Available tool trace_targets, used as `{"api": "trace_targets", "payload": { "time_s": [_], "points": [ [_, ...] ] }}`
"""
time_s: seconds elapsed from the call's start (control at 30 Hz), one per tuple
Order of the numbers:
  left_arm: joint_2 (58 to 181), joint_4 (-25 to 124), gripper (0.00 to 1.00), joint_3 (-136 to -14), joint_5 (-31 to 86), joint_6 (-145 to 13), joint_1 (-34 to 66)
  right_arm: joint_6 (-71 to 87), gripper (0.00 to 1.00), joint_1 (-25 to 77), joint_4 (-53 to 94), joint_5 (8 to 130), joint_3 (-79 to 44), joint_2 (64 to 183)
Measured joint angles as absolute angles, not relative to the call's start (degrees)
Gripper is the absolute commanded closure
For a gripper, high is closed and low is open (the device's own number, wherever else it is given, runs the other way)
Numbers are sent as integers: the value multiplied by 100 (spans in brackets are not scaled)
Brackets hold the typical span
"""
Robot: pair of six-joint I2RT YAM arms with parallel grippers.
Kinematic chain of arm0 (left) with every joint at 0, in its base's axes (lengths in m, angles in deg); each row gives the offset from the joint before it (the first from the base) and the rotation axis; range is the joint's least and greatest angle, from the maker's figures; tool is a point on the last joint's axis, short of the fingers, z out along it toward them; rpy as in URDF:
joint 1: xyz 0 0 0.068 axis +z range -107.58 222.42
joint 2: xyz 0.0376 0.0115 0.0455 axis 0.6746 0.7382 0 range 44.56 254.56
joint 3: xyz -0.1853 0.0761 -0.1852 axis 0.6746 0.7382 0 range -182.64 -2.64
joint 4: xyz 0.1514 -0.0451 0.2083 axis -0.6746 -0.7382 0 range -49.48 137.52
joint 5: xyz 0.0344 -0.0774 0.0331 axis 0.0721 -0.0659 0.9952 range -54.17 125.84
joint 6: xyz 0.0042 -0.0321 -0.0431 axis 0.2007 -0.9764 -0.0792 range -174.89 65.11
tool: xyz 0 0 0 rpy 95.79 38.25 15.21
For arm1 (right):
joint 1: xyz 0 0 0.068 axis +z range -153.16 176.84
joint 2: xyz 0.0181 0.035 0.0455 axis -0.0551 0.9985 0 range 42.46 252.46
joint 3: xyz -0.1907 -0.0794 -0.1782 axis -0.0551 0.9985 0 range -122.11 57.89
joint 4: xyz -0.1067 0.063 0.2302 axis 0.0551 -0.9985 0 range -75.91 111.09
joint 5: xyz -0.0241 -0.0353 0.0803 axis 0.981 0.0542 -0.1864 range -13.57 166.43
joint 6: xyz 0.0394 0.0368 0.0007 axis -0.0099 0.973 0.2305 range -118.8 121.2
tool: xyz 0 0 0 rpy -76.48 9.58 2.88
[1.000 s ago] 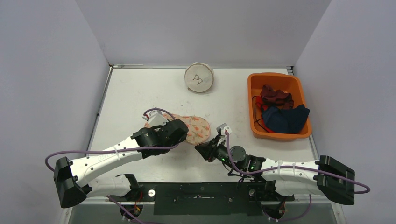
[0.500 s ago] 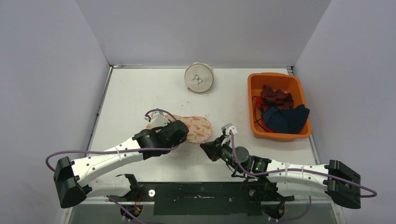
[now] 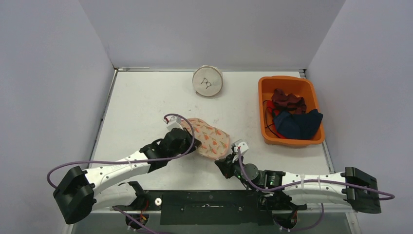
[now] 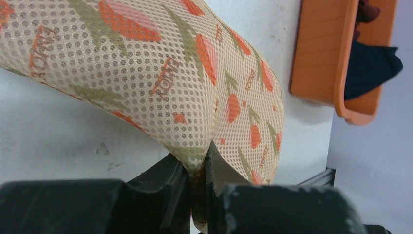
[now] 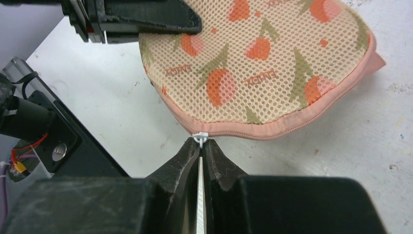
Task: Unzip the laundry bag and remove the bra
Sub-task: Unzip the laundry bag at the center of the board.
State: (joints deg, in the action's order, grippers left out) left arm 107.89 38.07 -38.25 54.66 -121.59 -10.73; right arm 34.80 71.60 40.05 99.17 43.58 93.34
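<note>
The laundry bag (image 3: 210, 139) is beige mesh with orange flower prints and a pink zipper edge, held up above mid-table by my grippers. My left gripper (image 3: 191, 146) is shut on its left edge; the left wrist view shows a fold of mesh (image 4: 160, 73) pinched between the jaws (image 4: 197, 168). At the bag's near edge, my right gripper (image 3: 221, 161) is shut on the white zipper pull (image 5: 200, 138), its tips (image 5: 201, 146) against the pink zipper band of the bag (image 5: 253, 63). The zipper looks closed along the visible stretch. The bra is hidden.
An orange bin (image 3: 263, 108) with dark red and navy clothes stands at the right, its wall also in the left wrist view (image 4: 319, 53). A white round pouch (image 3: 207, 81) sits at the back centre. The black base rail (image 3: 209, 201) runs along the near edge.
The right gripper's jaws closed on the zipper pull and it moved slightly right and nearer. The left gripper carried the bag's edge to the right, so the bag shifted right and turned.
</note>
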Motion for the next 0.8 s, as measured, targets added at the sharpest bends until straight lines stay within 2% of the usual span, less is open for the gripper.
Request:
{"api": "trace_targets", "payload": {
  "time_s": [0.17, 0.2, 0.37, 0.4, 0.57, 0.8],
  "points": [
    [11012, 4965, 96, -3539, 4216, -11429, -373, 3578, 95, 7302, 4174, 10184, 4520, 9428],
    [11138, 5160, 87, -3537, 4000, -11302, -275, 3600, 95, 7302, 4222, 10221, 4542, 9465],
    [11755, 5833, 9, -3533, 3381, -10657, 22, 3681, 95, 7309, 4480, 10398, 4568, 10044],
    [11787, 5881, 1, -3524, 3366, -10581, 64, 3699, 95, 7313, 4506, 10413, 4568, 10223],
    [11532, 5971, 4, -3257, 3488, -10574, 123, 3747, 95, 7339, 4670, 10411, 4566, 10870],
    [9621, 5184, 4, -2300, 4065, -11236, -257, 3764, 95, 7296, 5114, 10160, 4280, 11698]
  ]
}}
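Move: My left hand still pinches the near side of the laundry bag, whose middle lies about 3 cm ahead, 4 cm to the right and some 4 cm below it. The zip pull is roughly 8 cm back and 9 cm to the right of that hand. My right hand already holds this pull at the bag's near end, with the bag's middle about 11 cm ahead, 5 cm to its left and 3 cm lower. Bare board lies some 10 cm straight below the right hand. I carry the gathered side of the bag forward about 3.5 cm and a little right with my left hand, turning clockwise some 15 degrees. I open those fingers wide to let go of the cloth and draw back and left, clear of it. Meanwhile my right hand keeps the zip pull pinched and sinks about 7 cm towards the board. ##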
